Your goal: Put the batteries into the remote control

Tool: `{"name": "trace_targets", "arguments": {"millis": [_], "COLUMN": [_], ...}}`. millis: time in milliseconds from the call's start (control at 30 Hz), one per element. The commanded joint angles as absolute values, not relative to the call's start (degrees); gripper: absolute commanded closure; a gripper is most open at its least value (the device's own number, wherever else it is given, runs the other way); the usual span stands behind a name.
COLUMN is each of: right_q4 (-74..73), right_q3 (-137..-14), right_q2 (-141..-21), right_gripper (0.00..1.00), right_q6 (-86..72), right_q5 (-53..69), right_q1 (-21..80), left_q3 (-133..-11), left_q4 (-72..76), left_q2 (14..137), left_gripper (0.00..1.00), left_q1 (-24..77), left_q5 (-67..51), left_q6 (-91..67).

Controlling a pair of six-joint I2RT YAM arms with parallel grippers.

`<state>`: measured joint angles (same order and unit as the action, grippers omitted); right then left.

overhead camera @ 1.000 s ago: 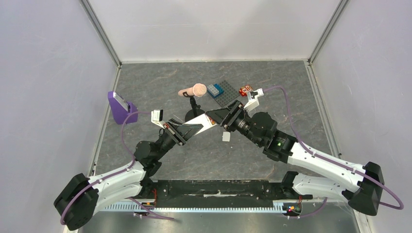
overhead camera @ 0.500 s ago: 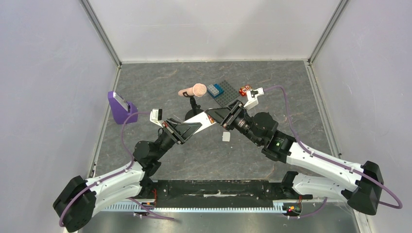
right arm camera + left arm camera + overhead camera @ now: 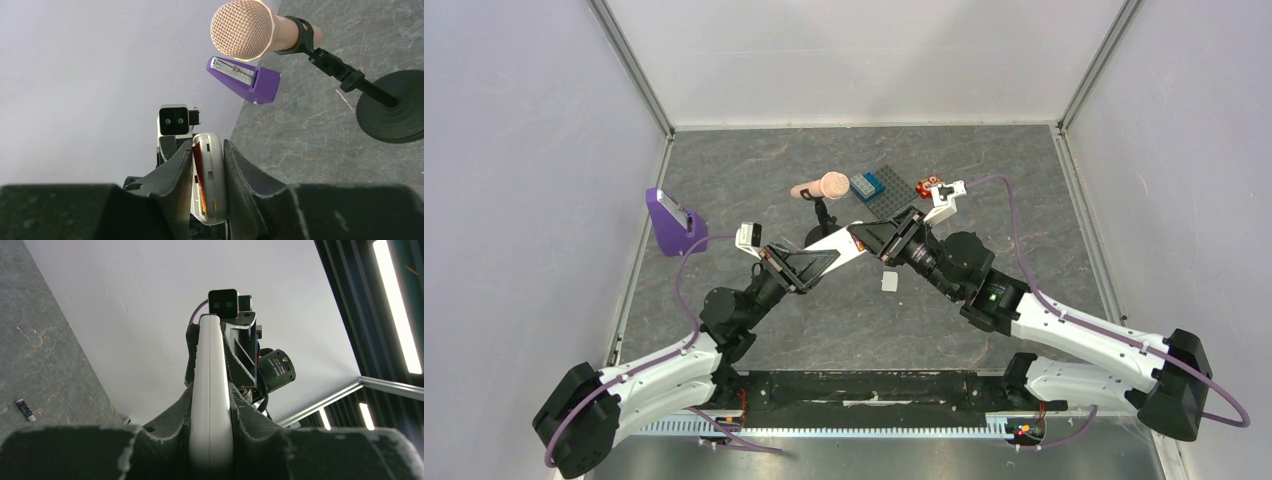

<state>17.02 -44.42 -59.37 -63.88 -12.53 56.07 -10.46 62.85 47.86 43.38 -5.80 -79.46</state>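
The white remote control [image 3: 836, 243] is held off the table between both grippers. My left gripper [image 3: 822, 258] is shut on one end; the remote shows edge-on between its jaws in the left wrist view [image 3: 210, 390]. My right gripper [image 3: 861, 240] is shut on the other end. In the right wrist view the remote [image 3: 212, 175] has its compartment open, with the red-orange battery [image 3: 198, 170] lying in it. The black battery [image 3: 25, 410] lies on the grey table at the left of the left wrist view. The small white square cover [image 3: 889, 282] lies on the table below the right gripper.
A pink microphone [image 3: 824, 187] on a black stand [image 3: 395, 105] is just behind the grippers. A purple metronome [image 3: 672, 222] stands at the left wall. A grey baseplate [image 3: 886, 195] with a blue brick and a red block [image 3: 927, 186] lie at the back right.
Both arms have shifted slightly with the remote held between them, the right gripper edging a little left and back. The cover piece has not moved.
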Motion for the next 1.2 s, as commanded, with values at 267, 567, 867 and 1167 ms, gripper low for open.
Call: {"name": "trace_targets", "arguments": {"millis": [267,567,867,1167], "right_q4": [14.8,17.3,12.8,5.1], "right_q3": [-42.4,-43.5,-42.1,-45.8], "right_q2": [-60.1,-55.4,-48.5,-52.9], "right_gripper": [0.46,0.13,0.11,0.14], "right_q6": [-55.9,-55.5,-51.6,-43.7], "right_q5": [-16.6,-14.2,-16.9,-8.5], "right_q1": [56.6,56.6,55.5,53.4], "left_q3": [-14.4,-10.4,-8.2,-10.1], "left_q4": [62.7,54.5,52.2,49.5], "left_q2": [42.6,37.5,36.4,36.2], "left_gripper": [0.98,0.98,0.98,0.98], "left_q1": [43.2,43.2,43.1,43.2], "left_q5": [-0.3,2.6,0.3,-6.8], "left_q6": [-86.9,-82.6,-76.7,-70.0]}}
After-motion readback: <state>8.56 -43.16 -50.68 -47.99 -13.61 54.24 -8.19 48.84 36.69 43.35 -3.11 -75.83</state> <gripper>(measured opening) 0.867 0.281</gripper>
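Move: The red battery already sits in the open back of the remote control, right between the right hand's fingers, which straddle the remote's end. It is some 5 cm ahead, 6 cm right and 3 cm above the left hand, which holds the remote. About 30 cm below the right hand, the white cover lies 7 cm right and 1 cm farther out, the black battery 22 cm right and 2 cm back, and the microphone stand base 11 cm ahead and 8 cm left. Easing down about 1.5 cm, the right hand opens wide, letting go of the remote's end, then backs off to the right by some 4 cm, arching up and sinking again while its fingertips tip up about 10 degrees and its left side dips. The left hand keeps its grip on the remote, carries it about 2 cm left, away from the right fingers, then lowers it about 3 cm. ##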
